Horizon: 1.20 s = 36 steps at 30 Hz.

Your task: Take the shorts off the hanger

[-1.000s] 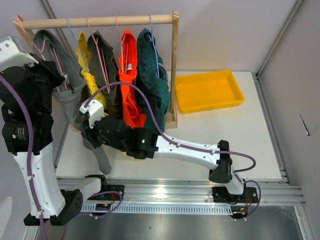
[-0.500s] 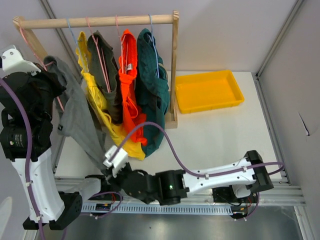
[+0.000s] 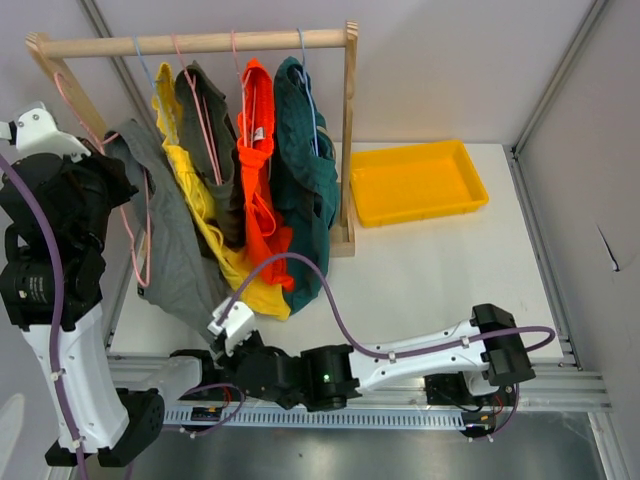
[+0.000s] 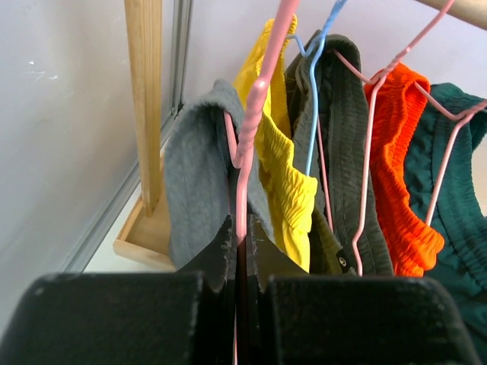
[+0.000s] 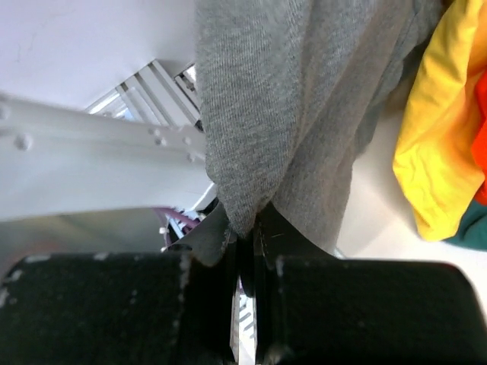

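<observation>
Five shorts hang at a wooden rack: grey (image 3: 175,250), yellow (image 3: 205,215), dark olive (image 3: 215,130), bright orange (image 3: 258,160) and dark teal (image 3: 305,170). My left gripper (image 3: 110,165) is shut on the pink hanger (image 3: 141,235) that carries the grey shorts; the left wrist view shows the hanger wire (image 4: 242,220) pinched between the jaws and the grey shorts (image 4: 198,175) draped over it. My right gripper (image 3: 228,322) is shut on the lower edge of the grey shorts (image 5: 281,114) near the table's front edge, stretching them down and to the right.
The rack's rod (image 3: 200,42) and right post (image 3: 350,130) stand at the back left. A yellow tray (image 3: 415,182) lies to the right of the rack. A metal rail (image 3: 400,385) runs along the near edge. A wall stands on the right.
My right arm has swung from under the rack to the near edge, pulling the grey shorts' hem with it. The pink hanger's lower loop now shows bare beside the stretched shorts.
</observation>
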Available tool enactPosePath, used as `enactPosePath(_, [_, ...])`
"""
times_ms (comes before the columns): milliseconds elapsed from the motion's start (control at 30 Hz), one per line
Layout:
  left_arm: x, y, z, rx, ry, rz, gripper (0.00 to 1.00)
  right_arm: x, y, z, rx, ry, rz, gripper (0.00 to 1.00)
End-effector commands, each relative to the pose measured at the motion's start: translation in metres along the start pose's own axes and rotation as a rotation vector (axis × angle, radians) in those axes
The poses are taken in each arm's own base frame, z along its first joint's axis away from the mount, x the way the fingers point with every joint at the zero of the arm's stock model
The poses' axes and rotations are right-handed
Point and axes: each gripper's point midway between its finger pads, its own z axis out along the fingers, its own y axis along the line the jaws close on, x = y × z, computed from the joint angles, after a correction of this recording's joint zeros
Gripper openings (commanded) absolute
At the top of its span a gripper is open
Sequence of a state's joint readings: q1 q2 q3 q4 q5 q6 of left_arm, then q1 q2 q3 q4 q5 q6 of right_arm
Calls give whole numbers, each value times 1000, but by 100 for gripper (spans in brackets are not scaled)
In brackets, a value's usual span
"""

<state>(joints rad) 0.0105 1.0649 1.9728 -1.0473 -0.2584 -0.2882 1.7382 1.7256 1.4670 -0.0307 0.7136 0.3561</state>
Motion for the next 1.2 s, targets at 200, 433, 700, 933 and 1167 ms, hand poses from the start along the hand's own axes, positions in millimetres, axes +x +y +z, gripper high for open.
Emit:
enactPosePath(200, [11, -18, -28, 144, -22, -143, 0, -132, -15, 46, -116, -138, 51, 0])
enactPosePath(433, [72, 7, -61, 67, 127, -232, 0, -151, -62, 88, -61, -95, 19, 0])
enactPosePath(700, [107, -6, -73, 145, 256, -291, 0, -95, -91, 62, -26, -21, 72, 0])
enactPosePath(933, [67, 24, -74, -15, 108, -240, 0, -78, -100, -37, 84, -38, 3, 0])
enactPosePath(1167, [70, 31, -53, -49, 57, -208, 0, -179, -149, -160, 163, -238, 30, 0])
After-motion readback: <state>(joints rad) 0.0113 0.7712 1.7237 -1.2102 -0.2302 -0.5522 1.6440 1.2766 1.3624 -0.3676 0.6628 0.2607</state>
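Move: The left hand, pinching the pink hanger, has the middle of the grey shorts about 4 cm ahead, 5 cm to its right and 14 cm below; the yellow shorts hang some 10 cm ahead, 9 cm right and 12 cm lower. From the right hand, already gripping the lower end of the grey shorts, the hanger is roughly 20 cm forward, 9 cm left and 20 cm up, and the yellow shorts about 26 cm forward, 2 cm left and 10 cm up. The right hand keeps its pinch on the grey shorts and flings them: forward and up about 16 cm with a little left, then steeply down while easing back, and finally back, hard over to the right and up again, away from the hanger. Meanwhile the left hand, still gripping the pink hanger, draws it back about 8 cm and down about 10, slightly right, rolling its left side down nearly 20 degrees before rising a few centimetres. ##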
